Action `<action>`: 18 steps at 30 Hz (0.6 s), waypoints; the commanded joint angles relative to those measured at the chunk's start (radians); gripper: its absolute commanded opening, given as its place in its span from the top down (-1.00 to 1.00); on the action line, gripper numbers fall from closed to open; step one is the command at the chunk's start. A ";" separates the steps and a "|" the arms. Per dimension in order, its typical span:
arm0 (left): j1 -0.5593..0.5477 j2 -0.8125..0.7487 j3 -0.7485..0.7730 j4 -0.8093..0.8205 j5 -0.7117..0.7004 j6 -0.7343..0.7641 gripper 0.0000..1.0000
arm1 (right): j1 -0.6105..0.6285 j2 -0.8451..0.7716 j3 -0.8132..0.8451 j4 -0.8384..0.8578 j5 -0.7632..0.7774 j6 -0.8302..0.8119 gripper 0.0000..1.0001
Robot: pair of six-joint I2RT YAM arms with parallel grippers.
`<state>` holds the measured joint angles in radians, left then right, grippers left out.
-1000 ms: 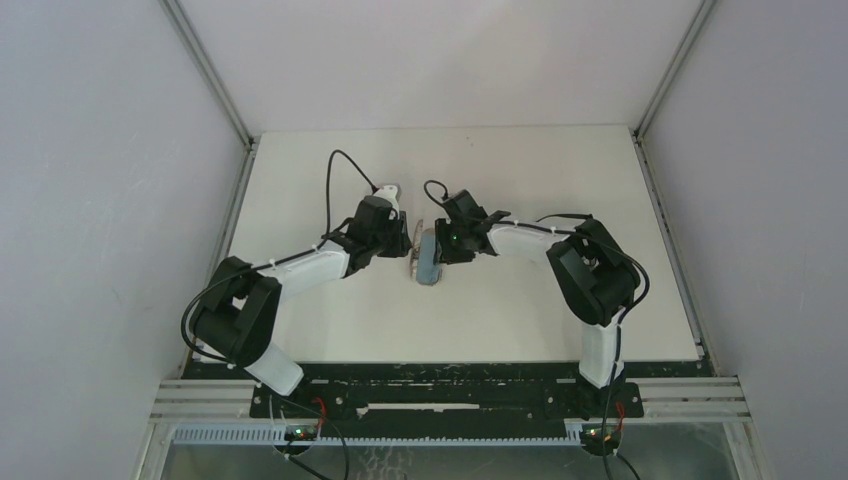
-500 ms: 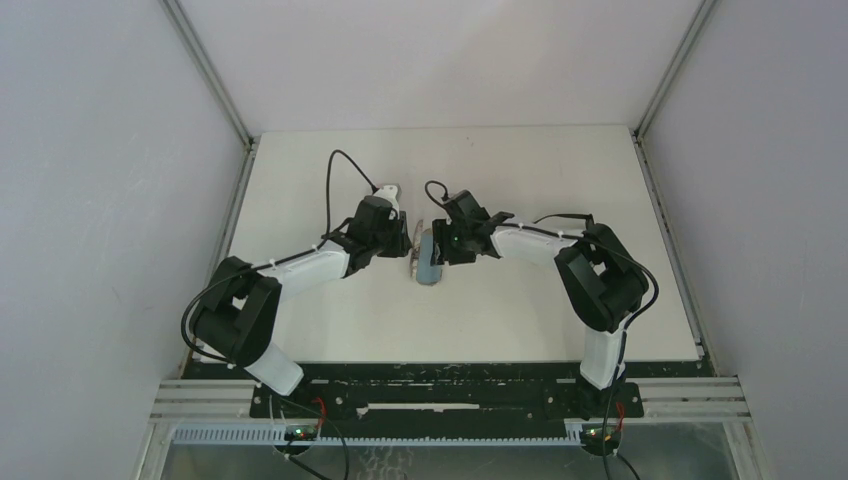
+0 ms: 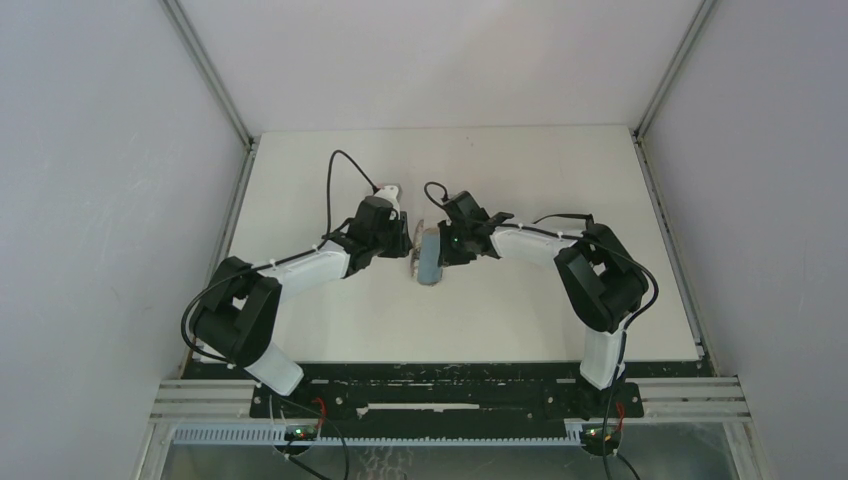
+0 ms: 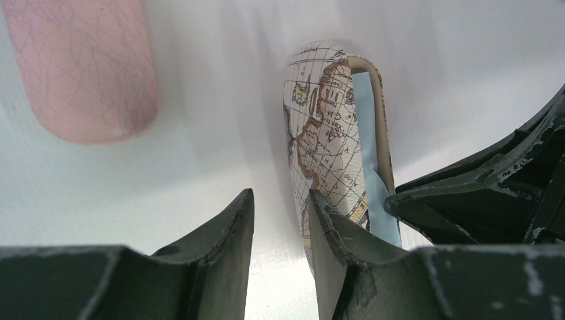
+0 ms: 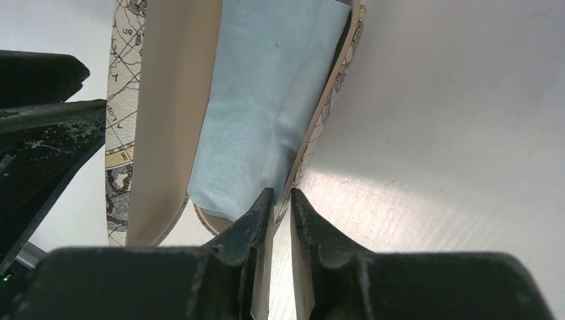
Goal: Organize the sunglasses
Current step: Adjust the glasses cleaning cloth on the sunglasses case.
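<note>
A map-printed case (image 3: 428, 260) lies open between the two grippers, with a light-blue cloth (image 5: 266, 100) inside it. The sunglasses are partly hidden under my right arm. My right gripper (image 5: 282, 193) is shut on the case's right rim: one finger sits inside over the cloth, the other outside. My left gripper (image 4: 280, 195) stands open with only bare table between its fingers. Its right finger rests against the outside of the upright map-printed lid (image 4: 323, 120). The right gripper's black body (image 4: 480, 193) shows just beyond the case.
A pink oblong case (image 4: 86, 67) lies shut on the white table (image 3: 520, 310), to the upper left of the left gripper. Both arms meet at mid-table, leaning in over the case. Grey walls enclose the table on three sides.
The right arm's elbow has shifted slightly to the right. The left arm and the case have stayed where they were.
</note>
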<state>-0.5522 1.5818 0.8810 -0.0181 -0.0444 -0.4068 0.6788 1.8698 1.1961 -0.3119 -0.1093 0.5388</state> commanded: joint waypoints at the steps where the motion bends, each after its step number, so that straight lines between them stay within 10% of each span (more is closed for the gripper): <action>1: -0.008 -0.041 0.040 0.018 0.015 0.008 0.20 | -0.005 -0.075 -0.009 0.020 0.006 0.007 0.71; 7: -0.009 -0.048 0.038 0.018 0.015 0.006 0.20 | -0.028 -0.176 -0.087 0.066 0.006 0.017 0.18; 18: -0.010 -0.048 0.038 0.014 -0.002 0.009 0.20 | -0.254 -0.494 -0.220 -0.110 0.191 -0.048 0.13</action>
<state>-0.5552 1.5764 0.8810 -0.0185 -0.0448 -0.4068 0.5076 1.4784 1.0004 -0.3458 -0.0231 0.5282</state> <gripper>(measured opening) 0.402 0.433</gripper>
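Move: The folded blue cloth lies in the open map-print case, its middle about 3 cm ahead and 2 cm left of the right hand, 1 cm lower; those fingers are nearly shut astride the case's near-right rim. The upright lid stands about 5 cm left and 3 cm ahead of that hand, the pink case 13 cm ahead and 12 cm left, the sunglasses some 25 cm right, 5 cm ahead. From the left hand the cloth is about 5 cm right, level front to back, 3 cm lower. The cloth and the case's right rim are let go: the right fingers open from nearly shut to not quite half, and the hand draws off, first easing up and slightly back, then sweeping faster to its right and upward, about 10 cm right and 7 cm up. The wrist turns some 10 degrees clockwise and the fingertips tip up about as much. ##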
